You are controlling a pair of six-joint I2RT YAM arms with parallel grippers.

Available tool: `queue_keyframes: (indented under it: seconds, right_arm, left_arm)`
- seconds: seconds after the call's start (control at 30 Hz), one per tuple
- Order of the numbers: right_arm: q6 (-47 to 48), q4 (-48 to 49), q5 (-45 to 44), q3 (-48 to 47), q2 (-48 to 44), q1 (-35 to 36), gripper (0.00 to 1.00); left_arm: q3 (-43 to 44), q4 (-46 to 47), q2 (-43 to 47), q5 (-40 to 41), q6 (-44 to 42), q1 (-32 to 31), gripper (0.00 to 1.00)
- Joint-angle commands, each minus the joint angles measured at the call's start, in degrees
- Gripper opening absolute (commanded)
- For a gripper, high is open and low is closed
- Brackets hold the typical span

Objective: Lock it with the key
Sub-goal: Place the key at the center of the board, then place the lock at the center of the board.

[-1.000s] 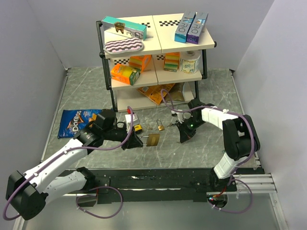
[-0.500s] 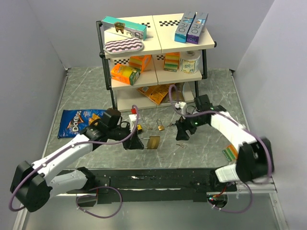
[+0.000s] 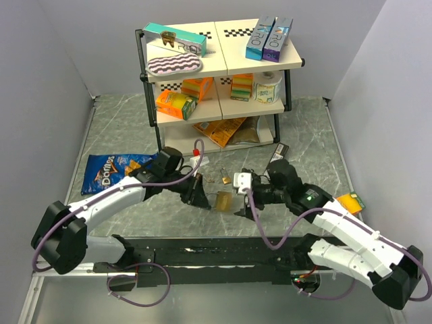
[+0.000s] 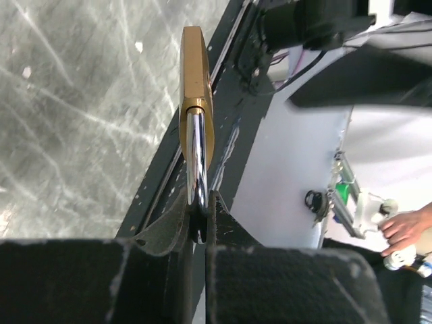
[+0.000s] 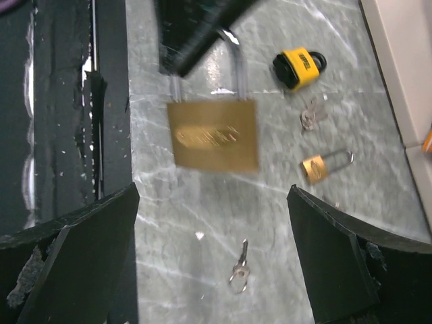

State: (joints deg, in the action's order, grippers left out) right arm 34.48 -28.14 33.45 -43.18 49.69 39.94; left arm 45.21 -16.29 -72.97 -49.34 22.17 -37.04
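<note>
A large brass padlock [image 3: 221, 201] hangs well above the table, and my left gripper [image 3: 200, 194] is shut on its steel shackle [image 4: 196, 155]. In the left wrist view the padlock's body [image 4: 193, 74] sticks out edge-on beyond the closed fingers. My right gripper [image 5: 212, 263] stands wide open right of the padlock [image 5: 212, 135], over the table. A small silver key [image 5: 237, 268] on a ring lies flat on the marble between the right fingers [image 5: 81, 256], touching neither. In the top view the right gripper [image 3: 244, 202] sits close beside the padlock.
A yellow padlock [image 5: 300, 66], loose keys [image 5: 310, 115] and a small brass padlock [image 5: 320, 165] lie beyond the big one. A stocked shelf rack [image 3: 216, 81] stands behind, a Doritos bag [image 3: 108, 172] at left, an orange packet [image 3: 351, 202] at right. The black rail [image 3: 223, 253] runs along the near edge.
My right gripper has gone from shut to wide open and swung nearer, towards the padlock; the key now lies on the table. The left arm carried the padlock slightly right.
</note>
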Motion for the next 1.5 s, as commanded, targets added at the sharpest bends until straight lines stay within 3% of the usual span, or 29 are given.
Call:
queue_keyframes:
  seconds: [0.0, 0.27, 0.93, 1.07, 1.17, 1.2, 1.27, 1.3, 1.33, 1.37, 1.4, 1.47]
  right_arm:
    - [3.58, 7.21, -7.87, 1.61, 0.75, 4.08, 0.99]
    - [2.52, 11.44, -13.23, 0.64, 5.76, 9.27, 0.99]
    - [2.09, 14.96, -18.51, 0.82, 9.37, 13.14, 0.96]
    - [1.12, 14.69, -19.91, 0.11, 10.25, 13.05, 0.86]
    - [0.42, 14.25, -20.44, -0.32, 10.69, 13.14, 0.68]
    - [-0.2, 13.99, -20.71, -0.5, 10.78, 13.06, 0.57]
    - [-1.51, 13.99, -21.06, -0.5, 10.69, 13.06, 0.44]
    - [-2.04, 13.9, -21.23, -0.59, 10.86, 13.14, 0.32]
    - [-2.74, 13.38, -21.15, -0.94, 10.78, 12.97, 0.28]
    - [-4.75, 13.11, -21.58, -1.2, 10.86, 12.79, 0.17]
    - [-5.99, 13.02, -21.59, -1.21, 10.86, 12.27, 0.12]
    - [-9.93, 12.24, -21.24, -1.38, 10.69, 10.69, 0.01]
  left_arm:
    - [5.24, 8.56, -0.33, -5.33, 5.07, -1.54, 0.01]
    - [5.59, 10.58, -1.12, -5.06, 7.44, -2.34, 0.01]
    - [5.24, 13.48, -2.27, -5.59, 11.22, -2.43, 0.01]
    - [5.24, 13.39, -2.18, -5.5, 11.4, -2.34, 0.01]
    - [5.41, 13.04, -2.44, -5.24, 11.66, -2.34, 0.01]
    - [5.67, 12.78, -2.7, -5.15, 11.49, -2.34, 0.01]
    - [5.94, 12.25, -3.14, -4.63, 11.4, -2.25, 0.11]
    - [5.94, 12.16, -3.23, -4.54, 11.23, -2.16, 0.17]
    - [5.94, 12.25, -3.23, -4.53, 11.05, -1.9, 0.37]
    - [5.85, 12.16, -3.06, -4.45, 10.7, -1.72, 0.45]
    - [5.77, 12.16, -2.53, -4.53, 10.61, -0.77, 0.51]
    - [5.24, 12.16, -1.65, -4.27, 10.52, 0.9, 0.77]
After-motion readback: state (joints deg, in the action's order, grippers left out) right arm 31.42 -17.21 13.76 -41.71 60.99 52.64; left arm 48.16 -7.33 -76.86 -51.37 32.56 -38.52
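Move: The large brass padlock, still held by its shackle in the left hand, has its body about 5 cm right of and 3 cm below that hand, and some 6 cm left, 2 cm ahead and 5 cm below the right hand. On the table, the small padlock lies about 13 cm ahead and 3 cm left of the right hand, the loose key 7 cm ahead and 8 cm right, both some 17 cm lower. Right hand goes left and down some 6 cm, pinching the large padlock's body; left shifts 3 cm right, opens. ##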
